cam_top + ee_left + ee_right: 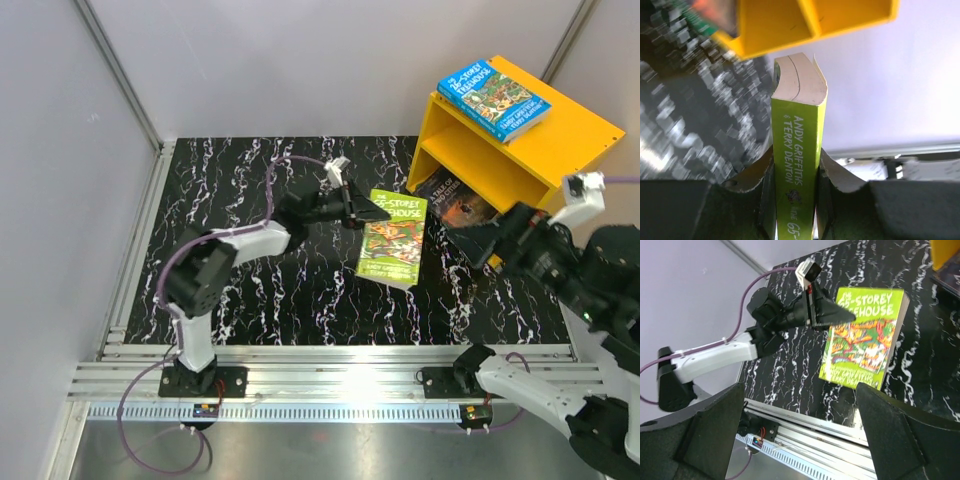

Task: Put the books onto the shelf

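Observation:
A green book (393,238) hangs tilted over the table's middle, and my left gripper (362,211) is shut on its spine edge. In the left wrist view the green spine (797,150) stands pinched between the jaws of that gripper (795,200), pointing toward the yellow shelf (805,25). The shelf (580,130) stands at the far right with a blue book (493,97) flat on its top. A dark book (455,200) lies in its lower compartment, sticking out the front. My right gripper (492,248) hovers open high above the table, holding nothing. Its wrist view looks down at the green book (865,337).
The black marbled table (280,290) lies between grey walls on the left and at the back. An aluminium rail (330,375) with both arm bases runs along the near edge. The left arm (715,357) reaches across the table's left half.

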### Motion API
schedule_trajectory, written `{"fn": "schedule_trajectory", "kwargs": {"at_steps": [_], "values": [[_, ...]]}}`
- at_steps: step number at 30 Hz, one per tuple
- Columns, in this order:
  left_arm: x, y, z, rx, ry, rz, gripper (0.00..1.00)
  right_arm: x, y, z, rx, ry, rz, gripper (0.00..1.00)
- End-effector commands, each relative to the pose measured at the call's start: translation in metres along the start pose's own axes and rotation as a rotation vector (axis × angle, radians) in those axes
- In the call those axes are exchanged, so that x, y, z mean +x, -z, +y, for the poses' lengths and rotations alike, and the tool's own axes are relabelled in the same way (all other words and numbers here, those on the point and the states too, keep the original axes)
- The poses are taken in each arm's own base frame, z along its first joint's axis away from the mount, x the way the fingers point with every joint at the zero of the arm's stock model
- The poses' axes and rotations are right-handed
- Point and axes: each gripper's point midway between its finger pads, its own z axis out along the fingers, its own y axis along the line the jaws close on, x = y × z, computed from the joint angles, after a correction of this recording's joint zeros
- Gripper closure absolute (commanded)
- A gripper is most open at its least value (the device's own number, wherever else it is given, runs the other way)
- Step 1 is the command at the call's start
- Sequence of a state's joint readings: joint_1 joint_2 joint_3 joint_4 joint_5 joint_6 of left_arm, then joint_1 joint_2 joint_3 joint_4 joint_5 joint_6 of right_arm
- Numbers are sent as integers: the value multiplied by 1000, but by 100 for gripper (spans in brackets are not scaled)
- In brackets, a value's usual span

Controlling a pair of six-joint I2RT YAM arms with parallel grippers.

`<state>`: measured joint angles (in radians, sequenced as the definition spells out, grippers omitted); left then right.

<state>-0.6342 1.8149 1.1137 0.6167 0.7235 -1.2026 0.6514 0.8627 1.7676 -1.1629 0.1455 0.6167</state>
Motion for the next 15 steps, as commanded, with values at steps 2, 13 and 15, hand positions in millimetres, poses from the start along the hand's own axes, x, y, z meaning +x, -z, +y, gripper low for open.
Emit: {"fn": "schedule_trajectory", "kwargs": {"at_steps": [2,13,15], "values": [[-25,-44,-85,375,13,-60,100,10,27,-40,158,-79,-26,0],[-55,-141,-45,256,140,-218,100,0,85,-69,235,-109,-117,0],[-59,-149,-36,222,155,-243,100,-1,88,-70,238,-103,-123,0]]}}
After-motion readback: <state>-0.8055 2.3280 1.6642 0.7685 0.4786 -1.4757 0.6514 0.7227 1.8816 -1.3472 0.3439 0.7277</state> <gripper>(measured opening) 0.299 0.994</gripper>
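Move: The left hand already holds the green 65-Storey Treehouse book. The shelf's open front, where the book is being taken, has its middle about 24 cm to the left hand's right, 12 cm ahead and 7 cm lower. A Tale of Two Cities, already inside, is roughly 19 cm right, 10 ahead, 15 lower; the blue 26-Storey book on top is some 22 right, 22 ahead, 8 higher. From the right hand the shelf front lies about 28 cm ahead, 16 right, 29 lower. Still pinching the green book by one edge, the left hand sweeps it about 14 cm to the right and 5 cm forward, nearly level, towards the shelf's open front, slowing as it nears. The fingertips tip up some 10 degrees. Empty and wide open, the right hand draws off about 8 cm right and 5 cm back. ##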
